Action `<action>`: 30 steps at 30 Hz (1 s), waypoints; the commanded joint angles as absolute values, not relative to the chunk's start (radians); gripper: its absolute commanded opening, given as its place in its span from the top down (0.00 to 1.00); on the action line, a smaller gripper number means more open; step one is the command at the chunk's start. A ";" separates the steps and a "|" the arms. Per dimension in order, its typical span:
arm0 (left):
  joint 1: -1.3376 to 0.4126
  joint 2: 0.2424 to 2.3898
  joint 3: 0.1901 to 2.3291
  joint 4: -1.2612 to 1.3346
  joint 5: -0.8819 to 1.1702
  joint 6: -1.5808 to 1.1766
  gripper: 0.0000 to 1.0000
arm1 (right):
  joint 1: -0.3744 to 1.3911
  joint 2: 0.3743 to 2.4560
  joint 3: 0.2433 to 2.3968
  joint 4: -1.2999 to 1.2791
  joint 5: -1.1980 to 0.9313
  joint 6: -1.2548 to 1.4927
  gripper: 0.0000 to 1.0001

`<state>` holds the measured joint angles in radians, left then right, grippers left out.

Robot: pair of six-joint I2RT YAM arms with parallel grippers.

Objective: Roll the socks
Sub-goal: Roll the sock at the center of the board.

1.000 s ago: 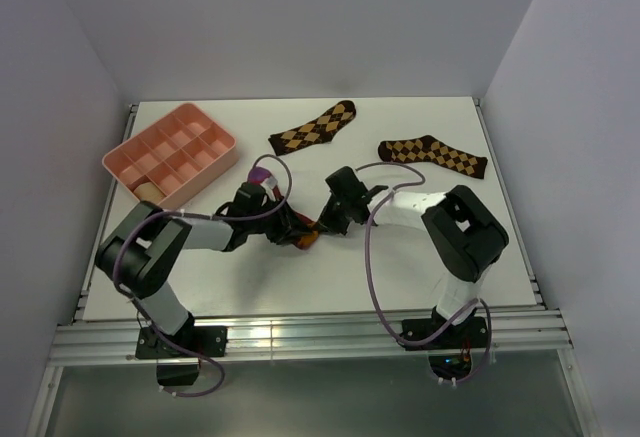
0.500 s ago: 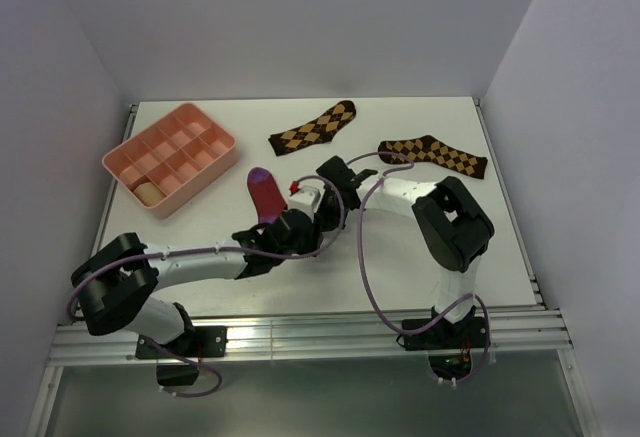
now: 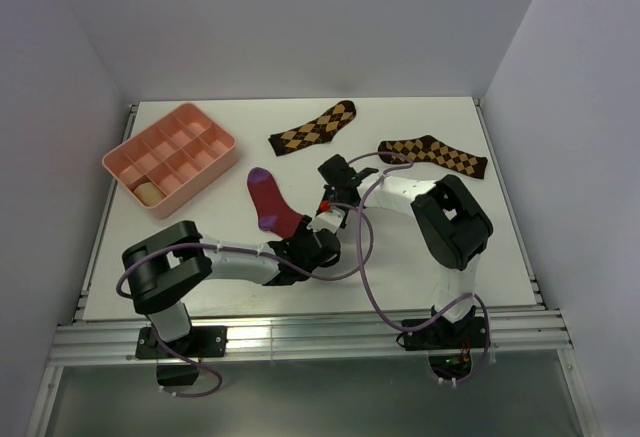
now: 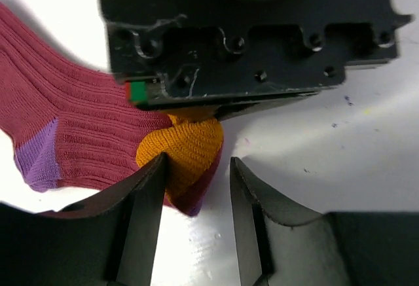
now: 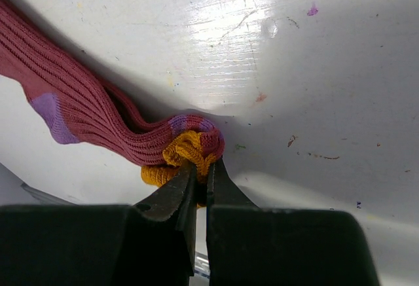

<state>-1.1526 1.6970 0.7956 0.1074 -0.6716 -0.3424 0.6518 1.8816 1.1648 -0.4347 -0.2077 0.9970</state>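
The crimson sock [image 3: 272, 203] lies stretched on the white table, purple toe [image 3: 258, 174] toward the back, orange cuff [image 4: 186, 143] bunched at its near end. My right gripper [image 5: 198, 168] is shut on that cuff, pinching a fold of it; from above it [image 3: 323, 223] points down at the sock's near end. My left gripper [image 4: 196, 184] is open just in front. Its left finger [image 4: 147, 207] rests against the cuff and its right finger [image 4: 252, 214] stands clear over bare table. A tan roll [image 3: 148, 192] sits in the pink tray.
The pink compartment tray [image 3: 211, 122] stands at the back left. Two dark brown argyle socks lie at the back, one [image 3: 313, 128] in the middle and one [image 3: 432, 155] to the right. The arms cross close together mid-table.
The left arm swung round to the near side of the sock and its jaws opened. The sock, partly hidden by the left gripper before, still lies stretched toward the back left. The right gripper kept its pinch.
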 commanded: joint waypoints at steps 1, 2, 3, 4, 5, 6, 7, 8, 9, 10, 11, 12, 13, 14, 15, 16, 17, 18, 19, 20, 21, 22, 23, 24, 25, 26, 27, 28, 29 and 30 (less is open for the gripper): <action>-1.160 1.746 0.836 0.106 -0.733 -0.310 0.53 | 0.653 1.914 1.163 -0.465 -0.202 0.976 1.00; -1.160 1.752 0.835 0.104 -0.730 -0.316 0.53 | 0.653 1.916 1.161 -0.465 -0.206 0.974 1.00; -1.160 1.759 0.834 0.098 -0.732 -0.322 0.54 | 0.652 1.914 1.161 -0.460 -0.215 0.974 1.00; -1.160 1.781 0.838 0.077 -0.733 -0.337 0.59 | 0.652 1.914 1.161 -0.457 -0.219 0.973 1.00; -1.160 1.790 0.842 0.068 -0.742 -0.348 0.64 | 0.650 1.913 1.154 -0.445 -0.225 0.971 1.00; -1.160 1.798 0.842 0.057 -0.744 -0.359 0.71 | 0.649 1.910 1.149 -0.436 -0.233 0.971 1.00; -1.160 1.807 0.842 0.052 -0.744 -0.377 0.83 | 0.649 1.901 1.143 -0.425 -0.245 0.973 1.00; -1.160 1.809 0.839 0.043 -0.736 -0.383 0.89 | 0.647 1.896 1.137 -0.416 -0.252 0.974 1.00; -1.160 1.809 0.838 0.037 -0.730 -0.390 0.94 | 0.641 1.891 1.123 -0.391 -0.259 0.976 1.00; -1.160 1.804 0.836 0.031 -0.727 -0.405 0.99 | 0.637 1.885 1.117 -0.377 -0.274 0.977 0.99; -1.158 1.799 0.835 0.022 -0.721 -0.411 0.99 | 0.632 1.872 1.109 -0.367 -0.278 0.979 0.99; -1.160 1.787 0.834 0.017 -0.706 -0.416 0.99 | 0.621 1.862 1.094 -0.336 -0.281 0.982 0.96; -1.158 1.778 0.831 0.011 -0.697 -0.429 0.99 | 0.617 1.852 1.086 -0.319 -0.285 0.983 0.94; -1.157 1.769 0.828 0.006 -0.686 -0.440 0.99 | 0.611 1.826 1.078 -0.305 -0.284 0.986 0.91; -1.154 1.746 0.825 0.002 -0.654 -0.449 0.99 | 0.598 1.812 1.062 -0.272 -0.284 0.991 0.84; -1.144 1.730 0.821 0.003 -0.631 -0.471 0.99 | 0.591 1.798 1.052 -0.253 -0.285 0.994 0.80; -1.137 1.718 0.813 0.003 -0.611 -0.485 0.99 | 0.583 1.766 1.045 -0.238 -0.279 0.997 0.76; -1.126 1.691 0.808 -0.030 -0.589 -0.500 0.99 | 0.578 1.750 1.036 -0.217 -0.275 0.997 0.71; -1.102 1.677 0.802 -0.032 -0.533 -0.526 1.00 | 0.568 1.720 1.031 -0.204 -0.270 0.997 0.67; -1.088 1.660 0.787 -0.035 -0.510 -0.538 0.99 | 0.563 1.704 1.026 -0.193 -0.249 0.994 0.63; -1.072 1.643 0.778 -0.035 -0.474 -0.551 0.99 | 0.561 1.689 1.020 -0.180 -0.235 0.993 0.60; -1.036 1.611 0.769 -0.025 -0.403 -0.578 0.99 | 0.557 1.662 1.014 -0.170 -0.221 0.992 0.53; -1.013 1.595 0.744 -0.018 -0.362 -0.595 1.00 | 0.557 1.649 1.009 -0.166 -0.209 0.996 0.50; -0.990 1.568 0.730 -0.009 -0.321 -0.607 0.99 | 0.557 1.637 0.996 -0.154 -0.184 1.002 0.47; -0.939 1.557 0.717 -0.009 -0.239 -0.636 0.99 | 0.557 1.612 0.982 -0.143 -0.175 1.008 0.45; -0.915 1.551 0.692 0.024 -0.206 -0.655 0.99 | 0.557 1.602 0.967 -0.129 -0.166 1.026 0.43; -0.888 1.533 0.675 0.041 -0.171 -0.669 0.99 | 0.558 1.592 0.933 -0.097 -0.154 1.034 0.42; -0.841 1.525 0.660 0.067 -0.128 -0.702 0.99 | 0.558 1.580 0.917 -0.083 -0.152 1.040 0.42; -0.819 1.519 0.631 0.081 -0.065 -0.721 1.00 | 0.563 1.578 0.905 -0.072 -0.152 1.051 0.42; -0.775 1.508 0.617 0.093 -0.030 -0.738 0.99 | 0.568 1.580 0.887 -0.055 -0.153 1.051 0.42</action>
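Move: The orange rolled end of the maroon sock lies about 2 cm ahead, 1 cm to the left and 2 cm below the left hand, whose fingers are half open; the right hand already pinches it, its middle about 1 cm to that hand's left. From the left hand, the sock's purple toe is some 12 cm ahead and 13 cm left, its purple heel about 2 cm ahead and 11 cm left. The middle argyle sock lies roughly 24 cm straight ahead. The left hand eases down and forward about 1 cm onto the orange roll and shuts its fingers on it while the right hand still holds the roll steady; then it takes the pinched roll about 3.5 cm to the left, low over the board, its fingers tipping further down and its left side dropping, some 30 degrees of turn in all. Once the left fingers have shut, the right hand opens, lets go of the roll and backs off, up about 6.5 cm with a smaller drift forward and to the right, its fingers swinging slightly outward. ##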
